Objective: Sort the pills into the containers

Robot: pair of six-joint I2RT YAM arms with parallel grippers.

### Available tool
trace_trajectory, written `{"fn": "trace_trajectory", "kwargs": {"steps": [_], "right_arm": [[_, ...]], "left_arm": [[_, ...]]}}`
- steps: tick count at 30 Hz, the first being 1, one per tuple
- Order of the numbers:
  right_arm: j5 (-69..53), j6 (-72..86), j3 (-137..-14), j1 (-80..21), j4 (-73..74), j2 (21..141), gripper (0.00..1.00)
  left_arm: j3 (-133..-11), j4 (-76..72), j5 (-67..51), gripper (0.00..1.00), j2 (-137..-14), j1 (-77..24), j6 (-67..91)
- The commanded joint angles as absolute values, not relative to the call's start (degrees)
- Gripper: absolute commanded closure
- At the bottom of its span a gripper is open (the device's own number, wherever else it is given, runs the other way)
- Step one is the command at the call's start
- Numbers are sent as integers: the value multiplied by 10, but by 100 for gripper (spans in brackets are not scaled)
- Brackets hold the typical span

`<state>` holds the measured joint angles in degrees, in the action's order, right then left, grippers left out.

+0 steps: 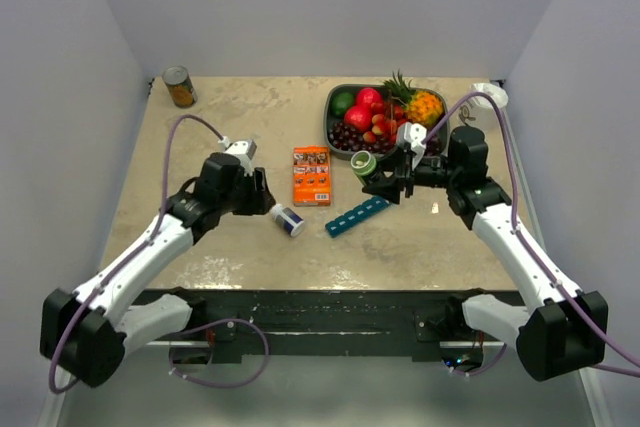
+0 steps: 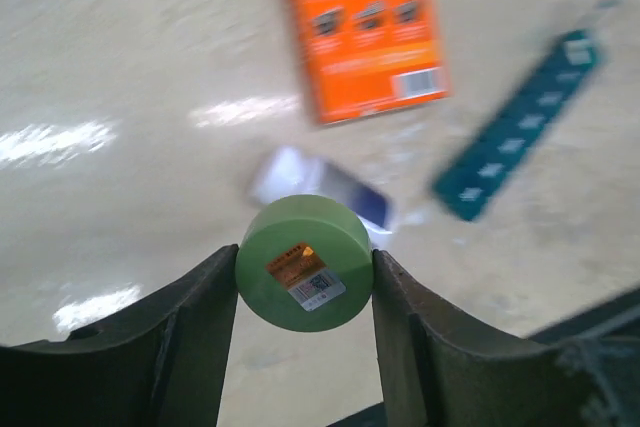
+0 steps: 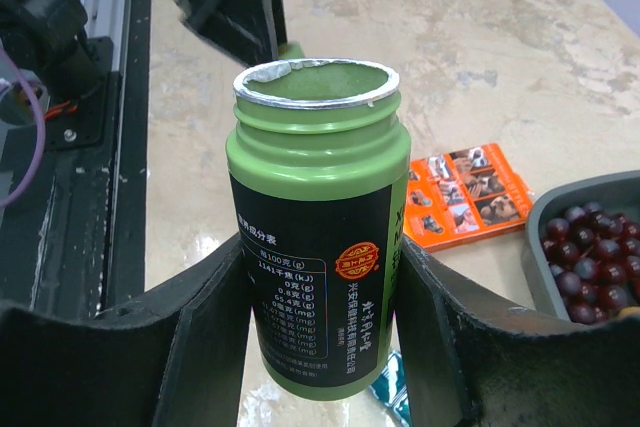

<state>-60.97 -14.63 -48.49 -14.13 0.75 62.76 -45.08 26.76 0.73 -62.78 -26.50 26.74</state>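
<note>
My left gripper (image 2: 303,259) is shut on a round green cap (image 2: 300,292) with a small label, held a little above the table. Under it lies a white and blue bottle (image 2: 335,192) on its side. My right gripper (image 3: 320,252) is shut on an upright green bottle (image 3: 315,187) with a black label and an open mouth. It is held above the table near the fruit tray. The containers, a slim teal strip (image 1: 357,215), lie flat between the two grippers. The pills are hidden.
An orange box (image 1: 311,174) lies flat behind the strip. A grey tray of fruit (image 1: 338,129) stands at the back right, a tin can (image 1: 179,86) at the back left, and a white object (image 1: 490,95) in the far right corner.
</note>
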Motion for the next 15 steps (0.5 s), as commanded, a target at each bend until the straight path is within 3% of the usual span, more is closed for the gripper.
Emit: {"fn": "trace_trajectory", "kwargs": {"steps": [1, 8, 15], "right_arm": [[-630, -216, -504, -138, 69, 639, 91], [-603, -342, -547, -137, 218, 665, 91], [-570, -398, -555, -142, 293, 678, 92]], "left_arm": [[-424, 139, -225, 91, -566, -270, 293], [-381, -109, -333, 92, -576, -286, 426], [-417, -193, -330, 92, -651, -330, 456]]}}
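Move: The green bottle, held mouth open in the right fingers, is about 24 cm to the right of the left hand, 3 cm farther out and some 12 cm higher. Under the left hand, the white bottle lies 4 cm right, 1 cm ahead, 10 cm down; the orange box is 12 cm ahead, 11 cm right. From the right hand, the green lid in the left fingers is 24 cm left, 3 cm back, 13 cm lower; the blue pill organizer lies 4 cm left, 2 cm ahead, 25 cm down. Still pinching the green lid, the left hand sweeps right about 12 cm while rising nearly as far and easing slightly back, passing above the white bottle as its fingers swing round from the table towards the open green bottle, a turn of some 45 degrees. The right hand keeps its grip on that bottle and lowers it to meet the lid, tipping its fingers slightly down. ##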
